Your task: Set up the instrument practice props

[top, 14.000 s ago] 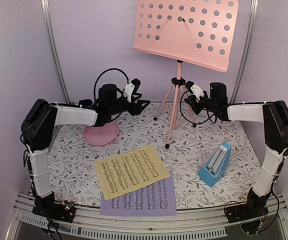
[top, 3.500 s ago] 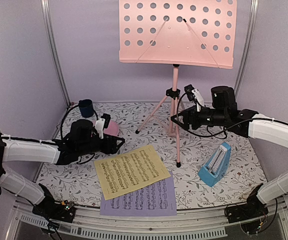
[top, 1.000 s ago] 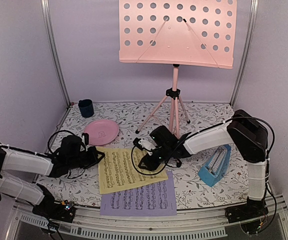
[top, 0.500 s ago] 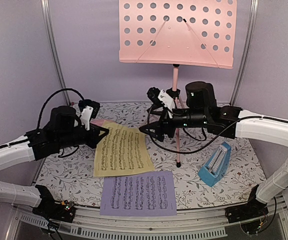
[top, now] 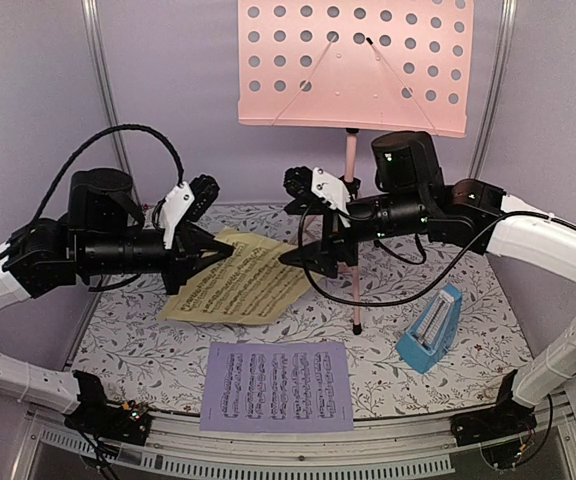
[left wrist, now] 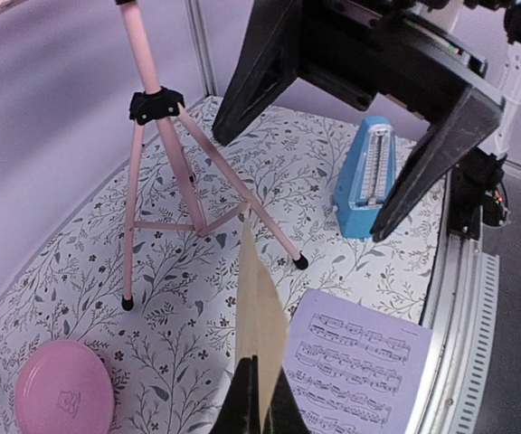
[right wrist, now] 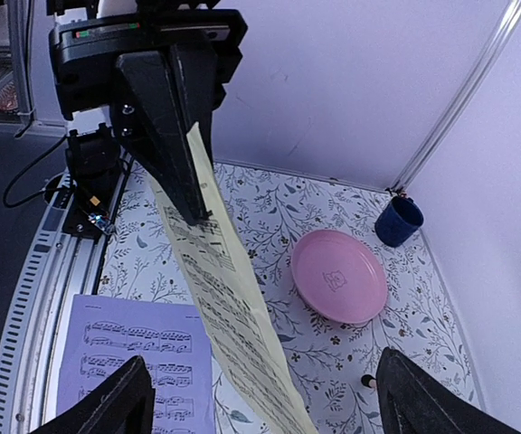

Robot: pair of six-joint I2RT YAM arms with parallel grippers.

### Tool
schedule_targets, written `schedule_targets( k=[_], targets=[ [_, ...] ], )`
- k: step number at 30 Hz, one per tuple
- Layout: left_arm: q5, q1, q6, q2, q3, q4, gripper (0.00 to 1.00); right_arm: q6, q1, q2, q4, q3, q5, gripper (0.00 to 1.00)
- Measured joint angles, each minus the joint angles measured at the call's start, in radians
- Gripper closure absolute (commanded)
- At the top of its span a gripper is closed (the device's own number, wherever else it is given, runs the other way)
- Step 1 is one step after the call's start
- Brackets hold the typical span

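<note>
The yellow sheet [top: 243, 282] of printed music is up off the table, with my left gripper [top: 211, 255] shut on its left edge. It shows edge-on as the yellow sheet [left wrist: 260, 307] above the left gripper [left wrist: 257, 409]. My right gripper [top: 288, 222] is open at the sheet's right end. The yellow sheet [right wrist: 229, 312] passes between the spread jaws of the right gripper [right wrist: 265, 407] without touching them. The lavender sheet [top: 276, 385] lies flat near the front edge. The pink music stand [top: 353, 65] rises at the back. The blue metronome [top: 430, 328] stands to the right.
A round pink plate [right wrist: 340, 276] and a small dark blue cup [right wrist: 396, 220] sit at the back left, hidden behind my left arm in the top view. The stand's tripod legs [left wrist: 165, 163] spread over the floral mat. Metal corner posts [top: 103, 90] frame the lilac walls.
Both arms have risen from the table. The left gripper has lifted the yellow sheet off the lavender one. The right jaws have opened wide and do not touch the sheet.
</note>
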Motion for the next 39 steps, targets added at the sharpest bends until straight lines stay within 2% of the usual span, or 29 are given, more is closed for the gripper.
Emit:
schedule_targets(
  k=[3, 11, 13, 15, 17, 20, 21, 22, 24, 26, 31, 36, 39],
  targets=[
    [-0.005, -0.055, 0.043, 0.048, 0.055, -0.035, 1.00, -0.015, 0.037, 0.011, -0.050, 0.023, 0.004, 0.22],
    [-0.046, -0.132, 0.123, 0.118, 0.130, -0.072, 1.00, -0.005, 0.107, 0.073, -0.142, 0.045, 0.105, 0.61],
    [-0.052, -0.139, 0.138, 0.116, 0.137, -0.069, 1.00, 0.008, 0.110, 0.079, -0.163, 0.045, 0.124, 0.76],
    [-0.056, -0.144, 0.153, 0.113, 0.140, -0.061, 1.00, 0.024, 0.111, 0.079, -0.175, 0.045, 0.139, 1.00],
    [-0.062, -0.146, 0.163, 0.113, 0.140, -0.050, 0.94, 0.036, 0.111, 0.079, -0.178, 0.045, 0.149, 1.00],
    [-0.084, -0.148, 0.162, 0.108, 0.129, -0.019, 0.66, 0.061, 0.111, 0.077, -0.173, 0.045, 0.158, 1.00],
    [-0.094, -0.148, 0.158, 0.100, 0.117, 0.003, 0.52, 0.068, 0.111, 0.074, -0.167, 0.041, 0.164, 1.00],
    [-0.104, -0.148, 0.151, 0.084, 0.094, 0.033, 0.44, 0.074, 0.111, 0.067, -0.159, 0.033, 0.169, 1.00],
    [-0.120, -0.146, 0.130, 0.030, 0.030, 0.094, 0.33, 0.088, 0.111, 0.038, -0.140, 0.008, 0.173, 1.00],
    [-0.128, -0.132, 0.105, -0.034, -0.035, 0.149, 0.29, 0.100, 0.110, 0.006, -0.122, -0.008, 0.176, 1.00],
    [-0.140, -0.046, 0.030, -0.156, -0.129, 0.265, 0.29, 0.125, 0.103, -0.079, -0.058, -0.012, 0.185, 1.00],
    [-0.154, 0.036, -0.019, -0.158, -0.139, 0.355, 0.33, 0.155, 0.061, -0.152, -0.016, 0.007, 0.213, 1.00],
    [-0.159, 0.049, -0.018, -0.102, -0.086, 0.360, 0.35, 0.175, 0.030, -0.189, 0.013, 0.041, 0.254, 1.00]
  ],
)
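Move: The yellow sheet hangs pinched in the left hand; its right edge, where the open right fingers will shut, lies about 4 cm left of the right hand, 1 cm back and 5 cm lower. From the left hand that edge is some 9 cm right, 3 cm ahead, 4 cm lower. The pink stand's pole rises roughly 19 cm ahead and 8 cm right of the right hand; the purple sheet lies 8 cm back, 6 cm left, 35 cm below the right hand. The right hand sinks about 5 cm, pinches the yellow sheet, then lifts some 15 cm as left lets go. ##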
